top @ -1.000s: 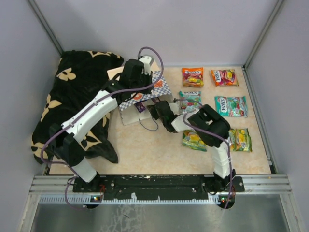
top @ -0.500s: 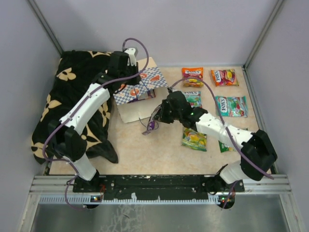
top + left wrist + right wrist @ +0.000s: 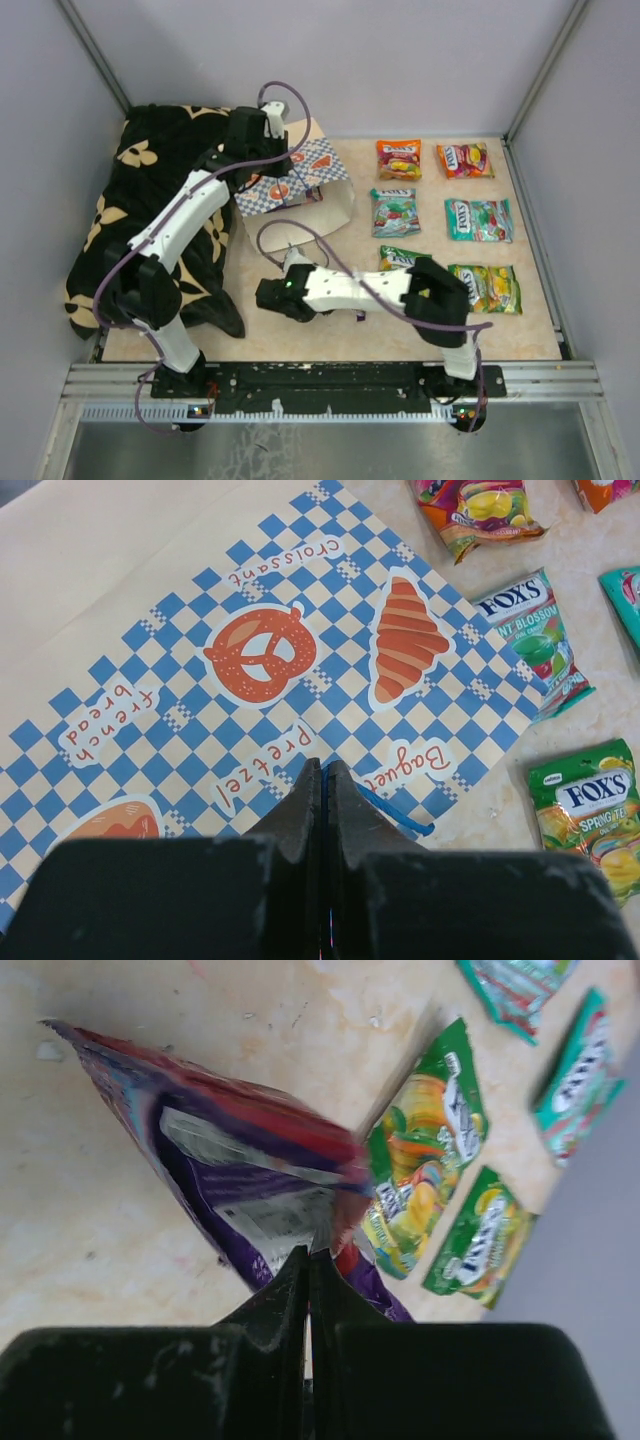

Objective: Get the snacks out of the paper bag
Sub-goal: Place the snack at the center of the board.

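The paper bag (image 3: 312, 186) lies tilted on its side at the back left, its checkered band (image 3: 300, 640) filling the left wrist view. My left gripper (image 3: 323, 766) is shut on the bag's blue cord handle (image 3: 398, 817) and holds it above the bag (image 3: 276, 168). My right gripper (image 3: 308, 1253) is shut on the edge of a purple and red snack packet (image 3: 235, 1175), whose far corner touches the table. In the top view the right arm (image 3: 335, 289) stretches left across the front, with that packet hidden under it. Several snacks lie in rows at the right, among them an orange one (image 3: 399, 158).
A black flower-patterned cloth (image 3: 150, 215) is heaped along the left side, under the left arm. Two green packets (image 3: 425, 1175) (image 3: 482, 1242) lie just beyond the held packet. Teal packets (image 3: 479, 219) sit further right. Grey walls close in the table.
The right arm has drawn back from the bag's mouth and swung toward the front, carrying the purple packet. The left gripper keeps the bag's handle in place.
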You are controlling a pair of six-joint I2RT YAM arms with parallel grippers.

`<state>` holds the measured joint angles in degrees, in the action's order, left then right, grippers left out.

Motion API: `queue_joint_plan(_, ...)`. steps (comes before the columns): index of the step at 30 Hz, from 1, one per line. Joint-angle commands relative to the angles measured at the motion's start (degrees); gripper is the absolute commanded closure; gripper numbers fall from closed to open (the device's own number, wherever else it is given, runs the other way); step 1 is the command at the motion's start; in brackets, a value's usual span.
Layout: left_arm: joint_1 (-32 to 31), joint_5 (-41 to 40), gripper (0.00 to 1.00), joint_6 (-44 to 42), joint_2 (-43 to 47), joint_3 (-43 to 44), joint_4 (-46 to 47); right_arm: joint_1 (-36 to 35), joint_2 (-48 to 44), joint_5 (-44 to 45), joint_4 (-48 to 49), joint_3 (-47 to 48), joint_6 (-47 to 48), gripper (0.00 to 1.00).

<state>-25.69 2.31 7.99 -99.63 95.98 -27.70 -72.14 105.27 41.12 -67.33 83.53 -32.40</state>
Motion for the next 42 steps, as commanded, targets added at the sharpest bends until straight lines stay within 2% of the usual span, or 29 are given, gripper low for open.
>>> queue_joint_plan(1,1.57,1.7,1.0,-1.13,-0.07,0.12,2.5,-3.94,10.14,14.19,-12.18,8.14,-8.64,1.0)
queue_joint_plan(4,2.14,2.07,1.0,-1.3,1.34,-1.72,3.46,-6.86,15.41,12.68,-12.12,16.89,-9.98,1.0)
queue_joint_plan(10,3.95,3.5,1.0,-1.94,2.99,-3.23,3.54,-11.31,21.68,4.1,-10.08,30.32,-11.28,1.0)
queue_joint_plan(12,4.36,3.99,1.0,-2.37,3.36,-3.56,3.41,-12.3,22.57,2.03,-8.92,32.05,-11.96,1.0)
queue_joint_plan(16,4.98,4.87,1.0,-3.0,4.1,-4.28,2.97,-13.95,23.46,0.96,-9.06,33.82,-13.18,0.92)
queue_joint_plan(19,5.21,5.47,1.0,-2.86,5.11,-5.08,3.3,-15.53,24.44,0.09,-10.01,35.64,-12.89,0.84)
queue_joint_plan(21,5.44,6.19,1.0,-2.56,5.76,-5.65,3.69,-16.28,24.04,-3.49,-6.94,34.33,-10.48,0.61)
queue_joint_plan(22,5.48,6.51,1.0,-2.47,5.91,-5.78,3.66,-16.43,22.83,-5.75,-4.26,32.64,-9.08,0.46)
queue_joint_plan(25,5.66,7.07,1.0,-2.34,6.32,-5.96,3.54,-16.35,14.89,-9.95,6.09,24.9,-5.54,0.13)
queue_joint_plan(26,5.7,7.16,1.0,-2.33,6.38,-6.12,3.53,-15.8,11.14,-11.17,9.95,21.87,-4.01,0.05)
queue_joint_plan(28,5.74,7.25,1.0,-2.34,6.46,-6.22,3.29,-13.01,2.35,-16.63,19.46,15.17,0.54,0.01)
queue_joint_plan(31,5.83,7.74,1.0,-2.04,6.62,-6.72,3.18,-4.49,-12.5,-39.51,38.19,1.75,3.35,0.01)
queue_joint_plan(33,5.83,8.15,1.0,-1.82,6.88,-7.13,3.11,2.89,-21.55,-53.01,59.86,-10.34,-2.9,0.02)
queue_joint_plan(34,5.83,8.15,1.0,-1.67,7.03,-7.4,3.11,6.15,-24.77,-55.67,67.46,-15.45,-7.58,0.02)
queue_joint_plan(35,5.85,8.07,1.0,-1.51,7.22,-7.78,3.23,8.64,-27.14,-54.65,72.41,-19.58,-12.19,0.02)
queue_joint_plan(36,5.83,8.11,1.0,-1.41,7.44,-8.12,3.3,10.38,-28.64,-50.34,72.58,-21.77,-16.51,0.02)
queue_joint_plan(39,5.83,8.78,1.0,-0.29,7.88,-9.21,4.14,11.77,-32.53,-31.93,76.81,-30.01,-31.03,0.01)
queue_joint_plan(42,5.83,10.48,1.0,0.98,7.62,-9.75,4.55,13.01,-35.13,-16.86,87.34,-41.03,-48.5,0.01)
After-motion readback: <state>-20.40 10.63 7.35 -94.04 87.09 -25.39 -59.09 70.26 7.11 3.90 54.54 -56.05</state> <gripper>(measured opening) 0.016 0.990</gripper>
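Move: The snack hangs from my closed right fingers; its free spot near the table's front edge is about 17 cm to the left, 6 cm back and 9 cm down. At that same table height, the green snack lies some 9 cm ahead and 10 cm right of my right hand, the teal snack about 23 cm ahead and 8 cm right. The paper bag is roughly 27 cm ahead and 14 cm left. From my left hand the spot is some 31 cm back, nearly straight in line, 22 cm down. I carry the purple snack about 15 cm left and then back towards the front edge, staying low, and open my right fingers wide to let go of it. Then I lift some 20 cm and swing forward and a little right, rolling my wrist about 90 degrees until the fingers point left. My left hand keeps the bag's blue handle pinched, easing about 3 cm left. ##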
